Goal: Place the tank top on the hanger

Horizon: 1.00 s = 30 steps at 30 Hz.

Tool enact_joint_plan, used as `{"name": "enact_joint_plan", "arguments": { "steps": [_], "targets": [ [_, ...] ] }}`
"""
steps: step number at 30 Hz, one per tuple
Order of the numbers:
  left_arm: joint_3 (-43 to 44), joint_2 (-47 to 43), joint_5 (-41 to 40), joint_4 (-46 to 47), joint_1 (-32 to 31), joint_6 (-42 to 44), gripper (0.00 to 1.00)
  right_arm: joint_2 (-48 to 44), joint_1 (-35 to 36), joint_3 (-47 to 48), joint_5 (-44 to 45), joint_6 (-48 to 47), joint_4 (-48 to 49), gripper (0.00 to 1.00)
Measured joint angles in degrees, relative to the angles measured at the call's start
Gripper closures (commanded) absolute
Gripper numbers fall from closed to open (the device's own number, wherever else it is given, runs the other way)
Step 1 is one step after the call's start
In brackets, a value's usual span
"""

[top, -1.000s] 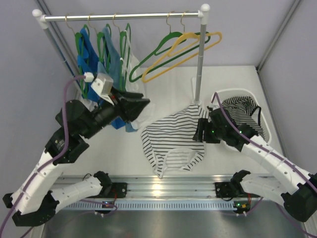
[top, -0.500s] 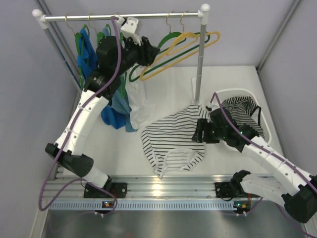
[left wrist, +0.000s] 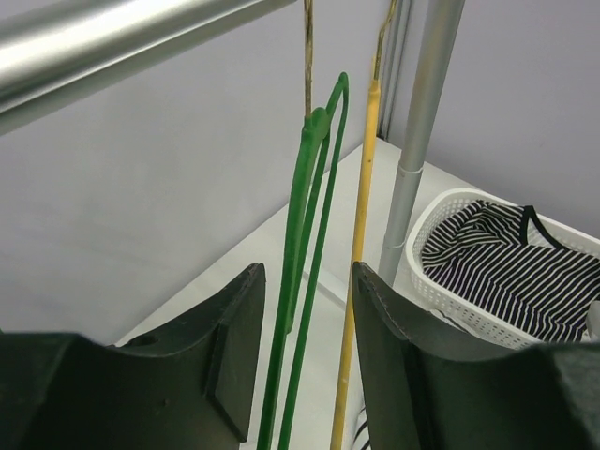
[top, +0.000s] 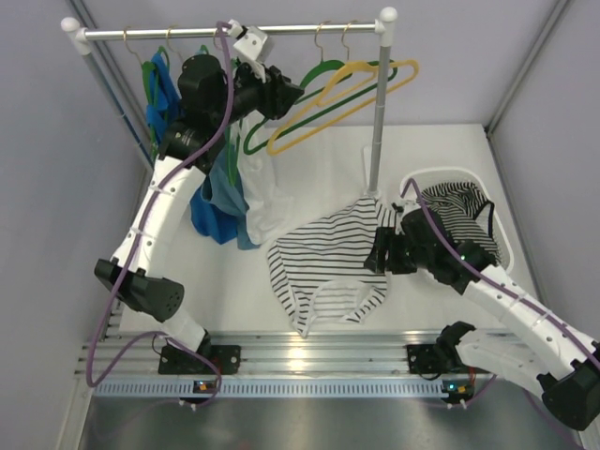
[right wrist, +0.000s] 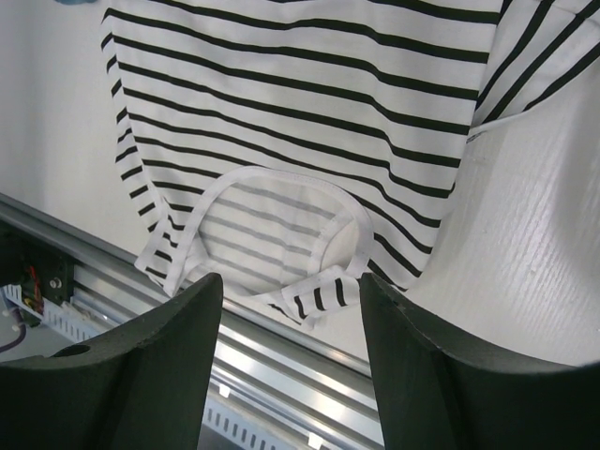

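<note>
The striped tank top (top: 328, 267) lies spread flat on the table, neckline toward the near edge; it also fills the right wrist view (right wrist: 309, 112). The green hanger (top: 302, 94) hangs empty on the rail by its brassy hook. My left gripper (top: 292, 94) is raised to it and open. In the left wrist view the hanger (left wrist: 302, 234) runs between the open fingers of the left gripper (left wrist: 307, 281); I cannot tell whether they touch. My right gripper (top: 377, 253) is open and empty, hovering above the top's right edge, and shows in its own view (right wrist: 291, 291).
A yellow hanger (top: 361, 89) hangs just right of the green one, close to my left gripper's right finger (left wrist: 412, 356). The rail (top: 281, 29) stands on a post (top: 377, 122). Blue tops (top: 217, 211) and a plain white top (top: 264, 197) hang at left. A white basket (top: 441, 173) holds striped clothing.
My left arm swung toward the back from in front of the hanging tops to the rail and settled with its open gripper at the green hanger. The right arm shifted only slightly.
</note>
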Motion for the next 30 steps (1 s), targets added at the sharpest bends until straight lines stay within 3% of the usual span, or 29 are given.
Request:
{"name": "enact_joint_plan", "arguments": {
  "steps": [14,17,25,30],
  "targets": [
    [1.6,5.4,0.7,-2.9,0.0,2.5,0.57,-1.1,0.0,-0.5,-0.3,0.0,0.0,0.39],
    [1.6,5.4,0.7,-2.9,0.0,2.6,0.62,-1.3,0.0,-0.9,-0.4,0.0,0.1,0.39],
    [1.6,5.4,0.7,-3.0,-0.8,2.9,0.93,-1.3,0.0,-1.4,-0.6,0.0,0.0,0.39],
    [1.6,5.4,0.0,-3.0,-1.5,3.0,1.0,-1.3,0.0,-1.4,-0.6,0.0,0.0,0.39]
  ]
}}
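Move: The green hanger is what the left hand goes for. Its middle is about 4 cm ahead of that hand, 6 cm to the right and 5 cm lower, with the near-left shoulder closest to the open fingers. The yellow hanger hangs some 5 cm right of it; the tank top is on the table, about 16 cm back, 8 cm right and 48 cm below this hand. From the right hand, the green hanger is roughly 27 cm ahead, 15 cm left and 28 cm up. The left fingers end pinching the near-left shoulder of the green hanger, a little out from its neck. To get there the open hand sinks about 4.5 cm while easing some 2.5 cm forward and slightly right. It then holds its height and shuts fully, drifting another centimetre right as it closes. ##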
